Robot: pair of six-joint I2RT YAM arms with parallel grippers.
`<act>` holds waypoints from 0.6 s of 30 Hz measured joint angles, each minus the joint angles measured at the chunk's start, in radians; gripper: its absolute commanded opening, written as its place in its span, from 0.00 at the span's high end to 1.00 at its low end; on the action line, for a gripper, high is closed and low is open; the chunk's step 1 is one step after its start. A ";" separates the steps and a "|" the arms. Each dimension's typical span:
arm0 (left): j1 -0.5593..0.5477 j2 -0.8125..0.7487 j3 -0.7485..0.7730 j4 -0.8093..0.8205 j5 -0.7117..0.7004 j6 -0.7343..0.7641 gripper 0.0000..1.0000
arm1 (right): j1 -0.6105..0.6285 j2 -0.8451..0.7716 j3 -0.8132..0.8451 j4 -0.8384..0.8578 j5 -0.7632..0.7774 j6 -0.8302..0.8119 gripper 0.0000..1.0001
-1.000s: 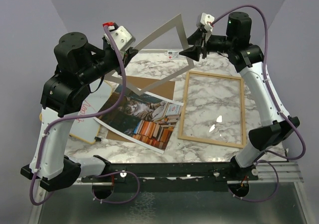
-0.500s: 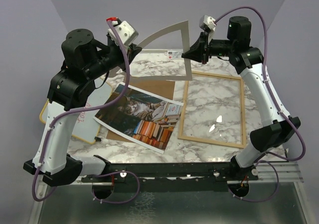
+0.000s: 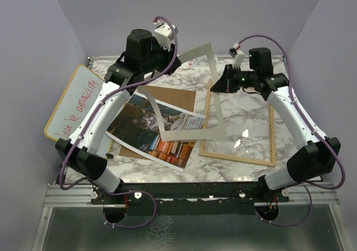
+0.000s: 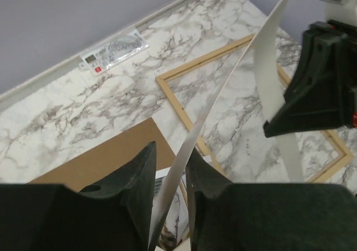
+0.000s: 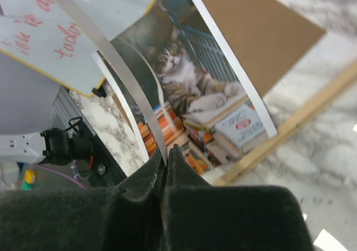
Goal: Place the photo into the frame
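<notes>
The photo [image 3: 150, 131] of a cat among books lies face up at the table's middle left, also seen in the right wrist view [image 5: 189, 89]. The frame [image 3: 238, 157] of light wood lies flat to its right [image 4: 206, 64] [image 5: 295, 122]. A thin white cardboard mat [image 3: 192, 135] hangs tilted in the air over both. My right gripper [image 3: 216, 86] [image 5: 167, 149] is shut on one strip of it [image 5: 111, 50]. Behind, my left gripper [image 3: 176, 63] [image 4: 170, 150] stands with its jaws slightly apart, and another strip of the mat [image 4: 223, 89] runs between them.
A whiteboard [image 3: 72, 100] with red writing leans off the table's left edge [image 5: 50, 33]. A brown backing board [image 3: 178, 97] lies partly under the photo [image 4: 106, 156]. A small protractor-like ruler [image 3: 192, 63] [image 4: 114, 49] sits by the back wall.
My left arm has swung from the left toward the back middle, uncovering the whiteboard, and its jaws have parted. The right gripper has shut on the mat and come lower. The mat now tilts down over photo and frame.
</notes>
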 measured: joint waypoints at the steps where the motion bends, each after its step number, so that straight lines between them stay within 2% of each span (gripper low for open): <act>1: 0.000 0.027 0.002 0.012 -0.009 -0.018 0.60 | -0.002 -0.013 -0.025 -0.019 0.033 0.033 0.99; 7: 0.000 0.217 0.057 0.037 -0.074 -0.106 0.34 | -0.028 -0.079 -0.117 -0.135 0.276 0.165 0.99; 11: 0.000 0.284 0.071 0.049 -0.118 -0.138 0.18 | -0.058 -0.089 -0.170 -0.200 0.459 0.198 1.00; 18: 0.000 0.307 0.054 0.070 -0.228 -0.168 0.09 | -0.160 -0.081 -0.257 -0.286 0.793 0.218 0.99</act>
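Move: The right hand, still pinching the white mat's right side, is headed for the empty wooden frame, whose middle lies about 15 cm to its right, 4 cm back and 28 cm below. The photo lies about 21 cm to its left and 7 cm back, the brown board's bare part some 12 cm left and 8 cm ahead. From the left hand, whose part-open fingers straddle the mat's edge, the frame is about 28 cm right, 4 cm back and 39 cm below. The right hand keeps its pinch on the white mat and carries it about 18 cm to the right and 14 cm down towards the wooden frame, the wrist swinging clockwise some 50 degrees and tipping further down so that the mat comes round over the frame. Meanwhile the left hand opens its fingers wide from part-open and leaves the mat's edge, sinking about 10 cm and going nearly as far forward, with the wrist tilting down a little and turning slightly counter-clockwise. ##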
